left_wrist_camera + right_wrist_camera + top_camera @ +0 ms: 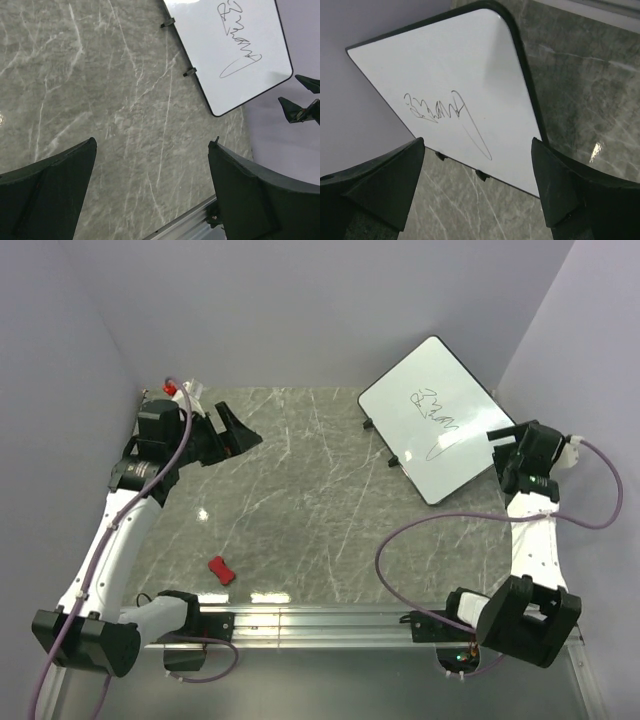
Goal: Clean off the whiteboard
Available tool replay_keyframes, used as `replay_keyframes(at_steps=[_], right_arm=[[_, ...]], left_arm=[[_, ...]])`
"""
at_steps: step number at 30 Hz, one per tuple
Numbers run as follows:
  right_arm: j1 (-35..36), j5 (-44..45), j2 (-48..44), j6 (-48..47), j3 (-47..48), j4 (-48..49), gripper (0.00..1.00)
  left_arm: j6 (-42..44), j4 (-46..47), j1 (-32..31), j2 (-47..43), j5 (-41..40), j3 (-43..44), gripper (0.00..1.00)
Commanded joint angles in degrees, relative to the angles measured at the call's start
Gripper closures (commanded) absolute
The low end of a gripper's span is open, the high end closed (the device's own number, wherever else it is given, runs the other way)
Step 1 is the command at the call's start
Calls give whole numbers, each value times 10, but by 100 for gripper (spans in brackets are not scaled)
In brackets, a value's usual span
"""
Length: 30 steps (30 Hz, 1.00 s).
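Observation:
The whiteboard (pixel 430 420) leans at the back right corner, tilted, with a black rim and small black feet. Black scribbled marker lines (pixel 437 410) run across its middle. My right gripper (pixel 498 455) hangs open just off the board's right edge, nothing between its fingers. In the right wrist view the whiteboard (pixel 455 90) fills the space ahead of the open right gripper (pixel 477 142). My left gripper (pixel 238 428) is open at the back left, far from the board. Its wrist view shows the whiteboard (pixel 235 55) at the top right beyond the open left gripper (pixel 152 145).
A small red eraser block (pixel 221 569) lies on the grey marble table (pixel 300 490) near the front left. Purple walls close in the back and both sides. A metal rail (pixel 320 620) runs along the near edge.

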Motion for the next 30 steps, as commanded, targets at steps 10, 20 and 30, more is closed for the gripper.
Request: replay_keyframes(at_steps=[10, 20, 30], right_arm=[[-133, -141, 0, 6, -170, 241, 6], [-158, -258, 95, -12, -191, 446, 7], [-164, -394, 213, -14, -120, 530, 8]], left_arm=[[36, -5, -43, 41, -53, 5, 1], [28, -4, -48, 20, -68, -34, 1], [-3, 35, -58, 6, -83, -80, 1]])
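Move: The whiteboard's right-hand edge lies about 8 cm below the right hand, some 4 cm ahead and 3 cm to its right. The board's middle is roughly 12 cm ahead, 12 cm left and 14 cm below that hand, with the scribble almost on it. From the left hand, the red eraser lies some 17 cm back, 9 cm left and 29 cm down; the whiteboard's middle is about 17 cm ahead, 45 cm right and 22 cm down. With its open fingers coming around the whiteboard's right-hand edge, the right hand first sinks about 7 cm while swinging some 5 cm right and slightly back, then pushes forward about 6 cm, its fingers tipping up and turning counter-clockwise some 15 degrees each. Touch can't be made out. The left hand, open and empty, sinks about 6 cm over the table. ##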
